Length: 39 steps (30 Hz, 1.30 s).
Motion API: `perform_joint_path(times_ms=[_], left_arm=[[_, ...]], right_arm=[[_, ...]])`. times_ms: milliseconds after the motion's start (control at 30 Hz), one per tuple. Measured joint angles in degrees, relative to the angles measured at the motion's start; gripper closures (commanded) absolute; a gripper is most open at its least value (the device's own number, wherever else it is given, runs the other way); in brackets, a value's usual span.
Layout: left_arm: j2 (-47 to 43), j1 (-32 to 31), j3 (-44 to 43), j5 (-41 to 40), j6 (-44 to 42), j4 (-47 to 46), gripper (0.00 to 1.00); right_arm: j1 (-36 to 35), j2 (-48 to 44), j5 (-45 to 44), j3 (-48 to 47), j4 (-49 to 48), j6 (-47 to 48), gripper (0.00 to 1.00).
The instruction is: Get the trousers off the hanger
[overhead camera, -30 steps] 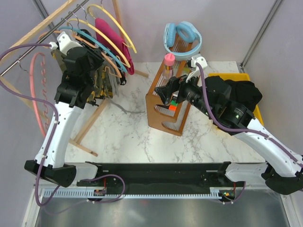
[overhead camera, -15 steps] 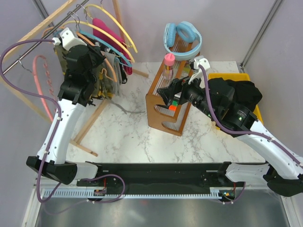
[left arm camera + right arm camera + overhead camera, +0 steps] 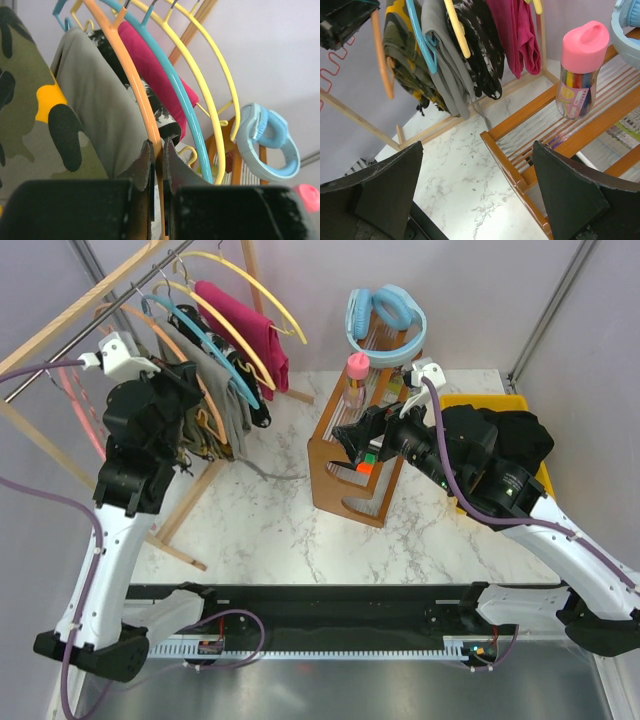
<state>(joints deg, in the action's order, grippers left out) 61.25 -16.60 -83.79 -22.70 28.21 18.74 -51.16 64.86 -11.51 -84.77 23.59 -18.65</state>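
Observation:
The camouflage trousers [image 3: 25,100] hang on the rail at the far left, next to a grey garment [image 3: 95,110]; they also show in the right wrist view [image 3: 402,50]. My left gripper [image 3: 159,150] is shut on the thin orange hanger [image 3: 135,80], whose bar runs up between the fingers. From above, that gripper [image 3: 192,380] sits among the hanging clothes. Plain black trousers [image 3: 515,435] lie in the yellow bin. My right gripper [image 3: 476,145] is open and holds nothing over the wooden rack, as the top view also shows [image 3: 350,435].
Blue [image 3: 175,90] and yellow [image 3: 210,75] hangers, a magenta garment [image 3: 245,315] and a black-and-white one [image 3: 475,50] share the metal rail [image 3: 60,320]. A wooden rack [image 3: 345,480] holds a pink-capped bottle [image 3: 358,368] and light-blue headphones [image 3: 385,315]. Yellow bin [image 3: 500,400] at right.
My left gripper has closed on the orange hanger and the arm has swung left, dragging the hangers and clothes along the rail. The right arm has barely moved.

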Motion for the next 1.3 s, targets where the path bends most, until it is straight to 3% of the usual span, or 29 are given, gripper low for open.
perform_joint_path(times_ms=[200, 567, 767, 967, 1133, 1300], left_arm=[[-5.1, -0.1, 2.1, 5.4, -1.7, -1.5, 0.98], [-5.6, -0.3, 2.7, 11.6, -6.0, -1.9, 0.98], [-10.9, -0.3, 3.2, 16.9, -5.9, 5.9, 0.98], [-19.9, -0.3, 0.1, 23.8, -3.2, 19.9, 0.98], [-24.8, -0.4, -5.5, 29.7, 1.3, 30.4, 0.98], [-29.7, -0.6, -6.4, 32.7, 6.5, 35.8, 0.98]], right_arm=[[0.0, 0.0, 0.0, 0.3, -0.1, 0.0, 0.02], [0.0, 0.0, 0.1, 1.0, 0.0, -0.1, 0.02], [0.0, 0.0, 2.9, 1.2, 0.0, -0.9, 0.02], [-0.4, 1.3, 10.4, 2.6, -1.3, -1.5, 0.02], [-6.6, 4.6, 14.1, 3.7, -3.2, -0.7, 0.02], [-20.6, 8.0, 11.1, 5.2, -6.4, 2.6, 0.02]])
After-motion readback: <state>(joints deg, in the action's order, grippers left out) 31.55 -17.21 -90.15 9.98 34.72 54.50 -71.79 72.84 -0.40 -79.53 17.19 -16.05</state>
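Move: Gripped by the left fingers on its near arm, the orange hanger carries the camouflage trousers about 4 cm ahead, 4 cm left and 18 cm below that hand; the clear space for them lies some 25 cm back and 4 cm right, at its own height. The blue hanger is about 6 cm ahead and 2 cm right of it, the empty pink hanger 20 cm left and 4 cm back. From the right hand the trousers lie roughly 13 cm ahead, 35 cm left and 15 cm lower; the pink-capped bottle, 18 cm straight ahead, 15 cm lower. Keeping its pinch on the orange hanger, the left hand first eases up and back a couple of centimetres, then draws it quickly back, about 25 cm in all, away from the rail, drifting slightly right and turning some 35 degrees clockwise. The right hand waits, then sweeps left and back about 13 cm each, sinking some 7 cm and turning counter-clockwise, open fingers closing in on the camouflage trousers without visible contact. ##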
